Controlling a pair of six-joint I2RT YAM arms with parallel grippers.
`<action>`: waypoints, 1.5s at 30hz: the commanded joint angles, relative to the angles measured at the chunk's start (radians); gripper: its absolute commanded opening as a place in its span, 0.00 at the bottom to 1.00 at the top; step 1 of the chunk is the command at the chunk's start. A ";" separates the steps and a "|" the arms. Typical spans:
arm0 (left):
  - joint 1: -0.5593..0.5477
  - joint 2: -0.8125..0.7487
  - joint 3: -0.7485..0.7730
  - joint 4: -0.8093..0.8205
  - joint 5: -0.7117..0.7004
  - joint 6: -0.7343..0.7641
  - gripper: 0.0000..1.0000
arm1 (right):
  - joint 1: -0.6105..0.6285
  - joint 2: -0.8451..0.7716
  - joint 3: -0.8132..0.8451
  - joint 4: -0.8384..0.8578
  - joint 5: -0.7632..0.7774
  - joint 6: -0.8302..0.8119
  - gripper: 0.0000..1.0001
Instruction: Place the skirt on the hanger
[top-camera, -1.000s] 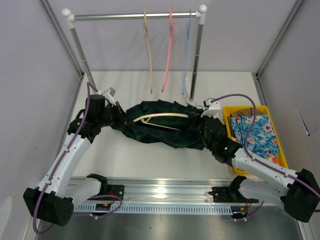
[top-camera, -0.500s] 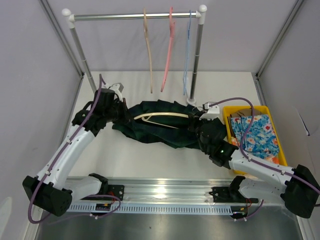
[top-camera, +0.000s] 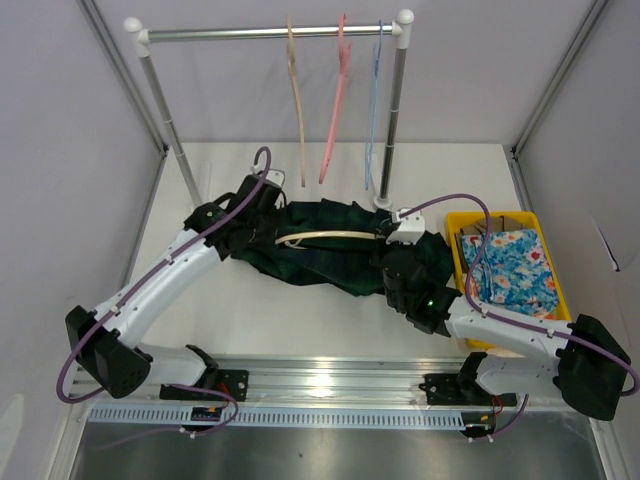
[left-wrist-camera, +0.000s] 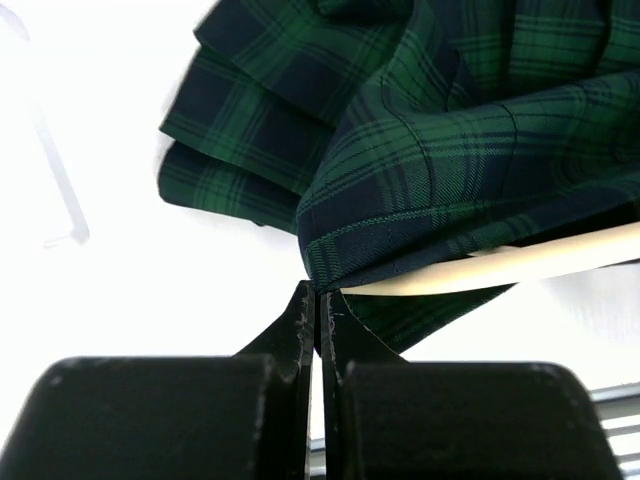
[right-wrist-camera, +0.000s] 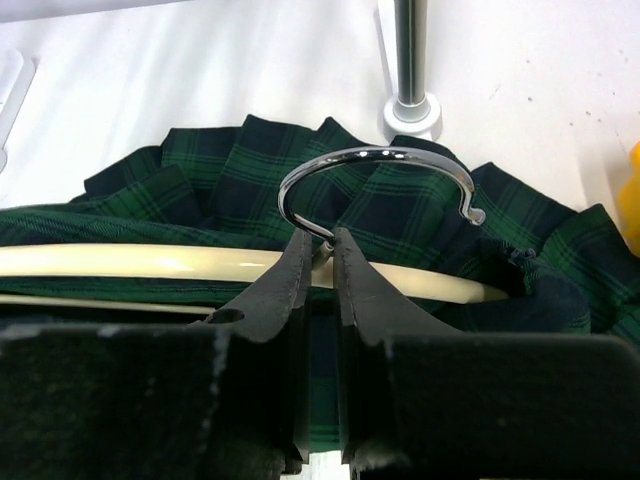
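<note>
The dark green plaid skirt (top-camera: 330, 262) lies bunched across the middle of the table, draped around the cream hanger (top-camera: 330, 237). My left gripper (top-camera: 262, 220) is at the skirt's left end, shut, its tips (left-wrist-camera: 318, 292) pinching the waistband of the skirt (left-wrist-camera: 450, 150) just over the hanger's end (left-wrist-camera: 560, 256). My right gripper (top-camera: 388, 242) is right of the skirt's middle. It is shut (right-wrist-camera: 322, 242) on the hanger's neck, where the chrome hook (right-wrist-camera: 380, 158) rises from the cream arm (right-wrist-camera: 150, 262). Plaid folds (right-wrist-camera: 400, 222) lie behind the hook.
A garment rack's rail (top-camera: 270, 33) spans the back with a tan hanger (top-camera: 297, 100), a pink one (top-camera: 337, 100) and a pale blue one (top-camera: 374, 100). Its right post foot (top-camera: 385, 203) stands just behind the skirt. A yellow bin (top-camera: 490, 216) with floral cloth (top-camera: 510, 265) sits at the right.
My left arm has swung right and away from me, turning the gripper while its tips stayed almost in place. The right gripper has turned slightly, still on the hanger.
</note>
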 joint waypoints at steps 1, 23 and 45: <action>0.007 -0.006 0.103 -0.024 -0.228 0.068 0.00 | -0.016 0.045 -0.059 -0.293 0.181 -0.115 0.00; -0.030 0.000 0.402 -0.126 -0.020 0.061 0.00 | 0.022 0.047 0.138 -0.431 0.261 -0.126 0.00; -0.012 -0.001 0.322 -0.118 -0.020 0.112 0.00 | 0.027 -0.146 0.163 -0.550 0.164 -0.030 0.00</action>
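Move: The left hand pinches the skirt's waistband at the hanger's left end, and the right holds the hanger's neck, about 21 cm to the left hand's right and level with it. The skirt's middle hangs about 12 cm right of and 6 cm below the left hand, some 9 cm left of the right hand. From the right hand, the right post's foot is roughly 13 cm ahead, 1 cm right; the yellow basket is 27 cm right, 4 cm back; both about 16 cm lower. Both hands, still gripping, lift skirt and hanger some 7–8 cm, the left then dipping about 4, drifting right. ##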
